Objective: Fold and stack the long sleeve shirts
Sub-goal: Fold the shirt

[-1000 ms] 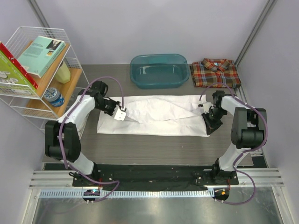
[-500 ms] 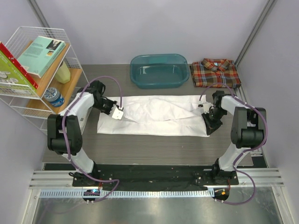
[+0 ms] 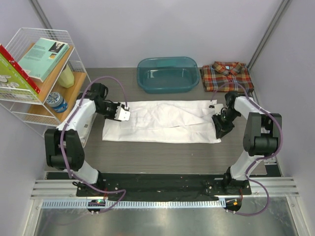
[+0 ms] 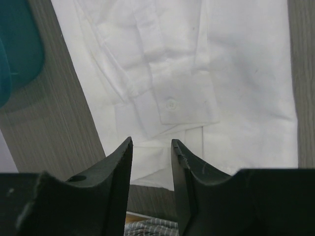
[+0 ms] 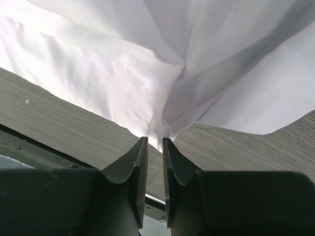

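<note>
The white long sleeve shirt [image 3: 162, 120] lies spread flat across the table's middle, its sleeves folded in over the body. Over its left end hovers my left gripper [image 3: 125, 114], open; in the left wrist view nothing sits between the fingers [image 4: 151, 143], and a buttoned cuff [image 4: 182, 105] lies just ahead of them. My right gripper [image 3: 218, 130] is at the shirt's right edge. There its jaws [image 5: 155, 141] stand a narrow gap apart, with a bunched point of white cloth [image 5: 162, 123] at their tips. The plaid shirt [image 3: 227, 76] lies folded at the back right.
A teal tub [image 3: 167, 73] stands behind the white shirt and shows at the left edge of the left wrist view [image 4: 17, 49]. At the far left a white wire shelf [image 3: 44, 73] holds books and bottles. Grey walls close in both sides.
My left gripper has opened and drawn back slightly toward the far left. The right gripper's jaws have parted a little at the shirt's right edge.
</note>
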`<state>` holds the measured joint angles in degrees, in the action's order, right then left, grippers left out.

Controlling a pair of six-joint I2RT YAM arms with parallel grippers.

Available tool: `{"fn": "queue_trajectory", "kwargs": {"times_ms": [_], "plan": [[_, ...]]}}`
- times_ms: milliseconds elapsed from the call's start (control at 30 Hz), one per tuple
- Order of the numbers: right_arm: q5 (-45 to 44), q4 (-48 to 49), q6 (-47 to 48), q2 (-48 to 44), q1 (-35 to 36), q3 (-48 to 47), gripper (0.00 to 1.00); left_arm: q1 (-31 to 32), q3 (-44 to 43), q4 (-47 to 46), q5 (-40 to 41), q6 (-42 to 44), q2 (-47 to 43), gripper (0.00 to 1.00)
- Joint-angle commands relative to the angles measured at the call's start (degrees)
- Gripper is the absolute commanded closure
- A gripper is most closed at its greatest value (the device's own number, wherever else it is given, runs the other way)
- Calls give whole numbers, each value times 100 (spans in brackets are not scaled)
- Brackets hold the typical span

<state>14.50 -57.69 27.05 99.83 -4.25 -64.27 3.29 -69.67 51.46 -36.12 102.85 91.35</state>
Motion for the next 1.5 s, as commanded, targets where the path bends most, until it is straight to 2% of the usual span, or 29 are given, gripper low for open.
{"fn": "queue_trajectory", "kwargs": {"times_ms": [0,233,433,733,833,1000,1067,1167,1300,1467], "plan": [[369,-400,37,-437,-23,-481,74,435,234,-214,-62,-1553,-206,64],[668,-243,-147,-395,73,-1052,68,1015,700,-1129,465,-2479,-21,67],[519,-14,-288,0,301,-1474,64,1209,683,-1156,702,-2533,304,66],[185,329,-384,177,425,-1229,60,1394,771,-1323,1018,-2384,717,60],[97,373,-393,186,425,-1202,60,1402,771,-1402,1133,-2357,849,64],[-9,373,-384,186,425,-1202,59,1402,718,-1420,1265,-2296,928,75],[-61,373,-376,168,425,-1167,59,1402,683,-1393,1256,-2304,876,88],[-97,373,-376,124,425,-1114,57,1402,517,-1253,1248,-2322,797,99],[-184,373,-376,10,425,-1096,55,1376,200,-824,1195,-2384,578,100],[-211,294,-288,-148,390,-1044,47,1227,-265,-260,1028,-2287,287,100]]}}
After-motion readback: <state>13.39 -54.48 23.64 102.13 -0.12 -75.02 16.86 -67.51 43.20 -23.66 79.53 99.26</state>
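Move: The left hand hovers open; its grasp spot, the near edge of the shirt's folded-over upper layer, lies about 3 cm back, 4 cm to its right and 9 cm below. The teal bin is some 21 cm ahead and 25 cm right of that hand. From the right hand, the upper layer's near right corner is about 8 cm ahead, 3 cm left and 2 cm down, the lower layer's corner is just under its fingertips, and the plaid stack is 30 cm ahead, 4 cm right. The left fingers pinch the near edge of the upper layer: the hand swings back and to the right, sinks about 9 cm onto the cloth with the wrist turning some 20 degrees, shuts, then rises a couple of centimetres. The right hand leaves the lower layer's corner, arcing up and 7 cm forward, then sinks partway over the upper layer's corner, opening wider. ##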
